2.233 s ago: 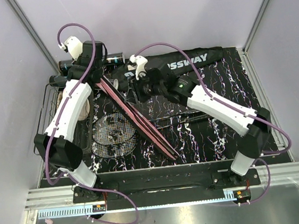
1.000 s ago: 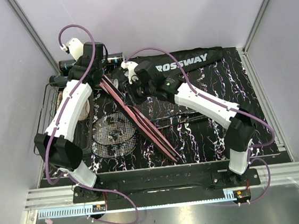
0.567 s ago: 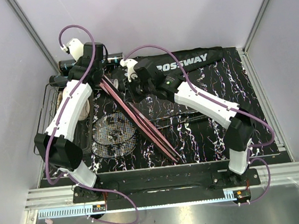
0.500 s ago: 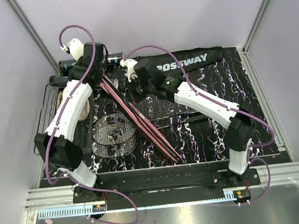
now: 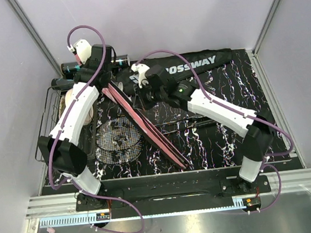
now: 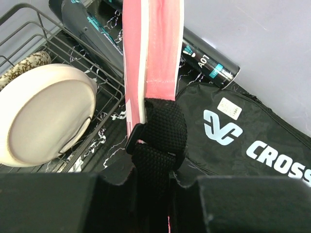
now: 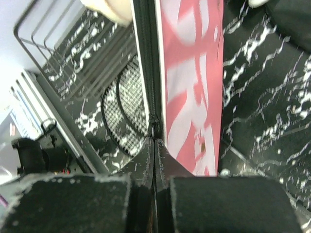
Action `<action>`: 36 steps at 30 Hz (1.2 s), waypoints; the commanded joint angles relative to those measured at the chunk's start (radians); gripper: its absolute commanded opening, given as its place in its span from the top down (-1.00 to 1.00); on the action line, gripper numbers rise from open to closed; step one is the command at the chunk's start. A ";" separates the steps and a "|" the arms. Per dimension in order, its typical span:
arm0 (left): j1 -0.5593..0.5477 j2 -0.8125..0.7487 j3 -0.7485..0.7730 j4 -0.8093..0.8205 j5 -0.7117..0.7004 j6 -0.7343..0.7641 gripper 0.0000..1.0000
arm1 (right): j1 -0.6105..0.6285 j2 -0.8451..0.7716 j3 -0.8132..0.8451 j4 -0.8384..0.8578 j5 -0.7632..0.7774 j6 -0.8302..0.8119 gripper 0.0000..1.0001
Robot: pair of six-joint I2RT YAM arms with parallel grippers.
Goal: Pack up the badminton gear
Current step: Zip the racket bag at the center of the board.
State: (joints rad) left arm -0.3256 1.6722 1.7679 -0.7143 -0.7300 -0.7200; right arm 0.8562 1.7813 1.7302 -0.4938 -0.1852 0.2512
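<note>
The pink racket case [image 5: 146, 130] lies slanted across the mat, its far end raised. My left gripper [image 5: 106, 81] is shut on the black woven strap [image 6: 158, 141] at that end of the case [image 6: 153, 43]. My right gripper [image 5: 141, 99] sits on the case's long edge, and its fingertips [image 7: 154, 145] are pinched on the zipper pull where the black zipper track [image 7: 146, 58] runs beside the pink fabric [image 7: 192, 87]. Two racket heads [image 5: 118, 138] lie flat left of the case. The black CROSSWAY bag [image 5: 194, 65] lies along the back. A dark tube [image 6: 209, 65] lies behind it, another [image 6: 92, 29] by the basket.
A black wire basket [image 5: 50, 122] stands at the left edge and holds a cream round disc [image 6: 46, 116]. The racket shafts [image 5: 190, 125] run rightward under my right arm. The mat's right half [image 5: 241, 85] carries part of the bag, the shafts and the arm.
My right gripper has shut on the zipper pull. My left arm still holds the strap, keeping the case's far end raised.
</note>
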 commanded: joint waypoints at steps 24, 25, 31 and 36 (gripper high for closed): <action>0.148 0.074 0.225 0.308 -0.267 0.108 1.00 | -0.059 -0.434 -0.754 -0.074 0.036 0.176 0.35; 0.148 0.064 0.220 0.264 -0.255 0.062 1.00 | -0.060 -0.453 -0.712 -0.068 0.047 0.075 -0.34; 0.137 0.050 0.226 0.097 -0.250 -0.082 1.00 | -0.014 -0.295 -0.493 0.144 0.019 -0.246 -0.99; 0.137 0.049 0.277 -0.016 -0.198 -0.165 1.00 | 0.050 0.005 -0.210 0.202 0.292 -0.328 -0.96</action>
State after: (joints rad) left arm -0.1867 1.7878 1.9499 -0.7071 -0.9333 -0.7544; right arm 0.8551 1.5871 1.3663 -0.3725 -0.1051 0.0776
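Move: The zip pull of the pink racket bag is already pinched in the right fingertips. The bag's lower end, where the zip is being drawn, lies some 20 cm back, 15 cm to the right and 23 cm below. On the table about 25 cm beneath, the racket heads are 14 cm left and 5 cm nearer, and the black shafts are 18 cm right, level with the hand. From the left hand, the zip pull is about 15 cm back, 22 cm right and 5 cm lower. The zip pull is drawn along the bag towards its lower end by the right hand, fast, some 27 cm down, right and back, the wrist tipping down; the fingers then open wide, and the hand climbs back about halfway, leftward and forward. The left hand keeps its grip on the black strap, pulling the bag left and up with a little forward, then sinking slightly while turning counter-clockwise. ##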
